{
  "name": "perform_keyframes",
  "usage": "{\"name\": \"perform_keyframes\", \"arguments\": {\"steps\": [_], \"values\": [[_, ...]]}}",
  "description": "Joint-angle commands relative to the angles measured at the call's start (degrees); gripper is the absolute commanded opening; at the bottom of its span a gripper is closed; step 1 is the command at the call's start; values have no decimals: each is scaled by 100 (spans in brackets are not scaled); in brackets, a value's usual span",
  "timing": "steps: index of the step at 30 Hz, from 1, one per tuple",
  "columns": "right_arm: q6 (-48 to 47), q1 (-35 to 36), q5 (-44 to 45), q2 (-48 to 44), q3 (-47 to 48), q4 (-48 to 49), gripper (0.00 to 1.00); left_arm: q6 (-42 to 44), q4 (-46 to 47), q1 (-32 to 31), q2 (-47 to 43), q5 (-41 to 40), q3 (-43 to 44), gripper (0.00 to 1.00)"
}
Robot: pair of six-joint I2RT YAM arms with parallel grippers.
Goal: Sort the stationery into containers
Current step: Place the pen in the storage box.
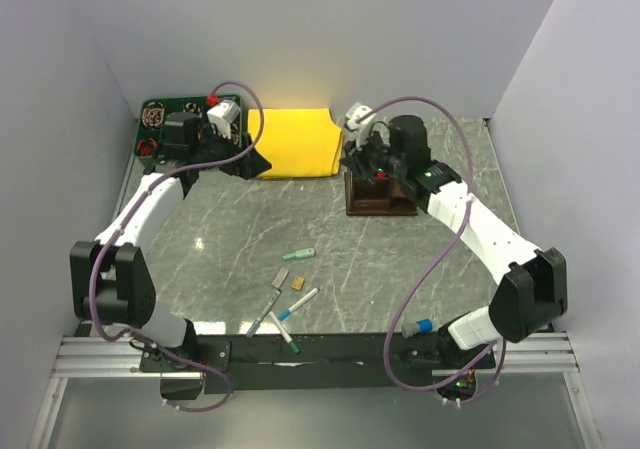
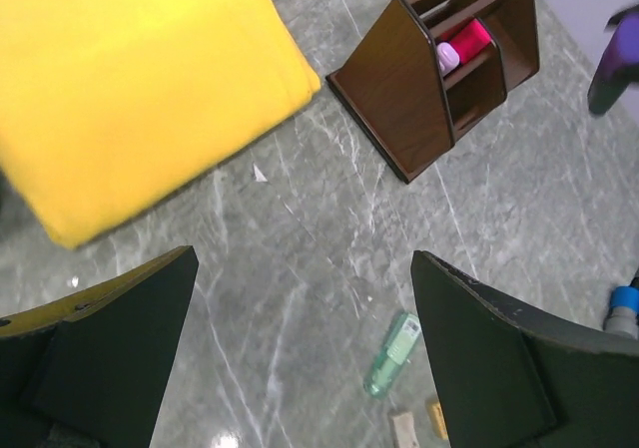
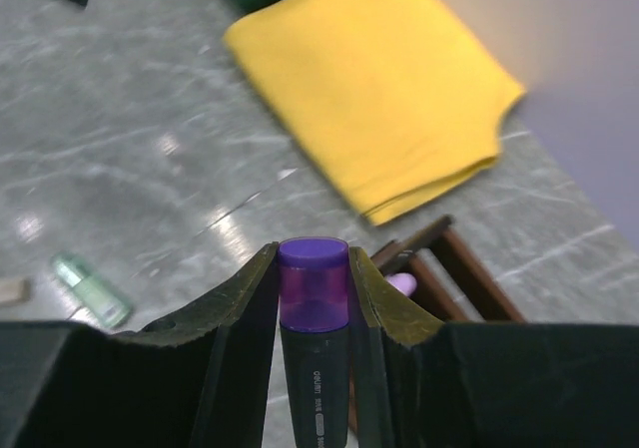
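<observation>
My right gripper (image 3: 314, 260) is shut on a purple-capped marker (image 3: 314, 286) and holds it just above the dark brown wooden organiser (image 3: 454, 266), which stands at the back right (image 1: 380, 199). A pink marker (image 2: 467, 39) lies in one compartment. My left gripper (image 2: 305, 348) is open and empty, hovering near the yellow cloth (image 1: 295, 141). A green marker (image 1: 299, 255), a tan block (image 1: 283, 277), a yellow block (image 1: 298, 283) and several thin pens (image 1: 298, 304) lie loose mid-table. A blue-capped marker (image 1: 418, 326) lies by the right arm's base.
A green tray (image 1: 165, 119) with coiled round items sits at the back left behind the left arm. White walls close in the table on three sides. The black rail (image 1: 320, 354) runs along the near edge.
</observation>
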Motion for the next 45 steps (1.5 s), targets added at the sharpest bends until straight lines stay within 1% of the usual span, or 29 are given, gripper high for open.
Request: {"name": "perform_keyframes", "arguments": {"steps": [1,2,4,8,11,12,17,23,32,45], "values": [[264,-429,123,-524,-643,2068,0,284,226,-292,283,69,515,95],[343,-509,89,-524,-733,2357,0,258,218,-318,432,60,595,96],[344,-597,62,-445,-891,2587,0,214,191,-415,564,8,814,96],[589,-764,71,-173,-1111,3447,0,451,-98,-582,941,-195,1096,97],[747,-809,1,178,-1155,3825,0,442,-318,-608,1170,-335,1351,97],[774,-809,1,240,-1217,3932,0,642,-371,-608,1206,-379,1429,97],[853,-844,18,539,-1454,4555,0,829,-608,-609,1356,-608,1553,98],[889,-870,53,829,-1683,5100,0,934,-767,-609,1487,-678,1659,98],[1003,-905,132,1225,-1718,5532,0,952,-846,-635,1760,-731,1861,98],[994,-905,334,1278,-2245,6060,0,1040,-995,-644,2068,-766,2160,98]]}}
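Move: The right hand already holds the purple-capped pen; the storage box's middle lies about 4 cm ahead of it, 9 cm to its right and some 20 cm below. In the box's back left part, the pink pen stands about 6 cm ahead, 4 cm right; the red pen is 6 cm farther right. The yellow cloth lies roughly 13 cm ahead, 12 cm left. From the left hand the box is some 30 cm right, 2 cm ahead. Right hand carries the gripped pen forward-right, then down about 8 cm towards the storage box; left hand advances too. ##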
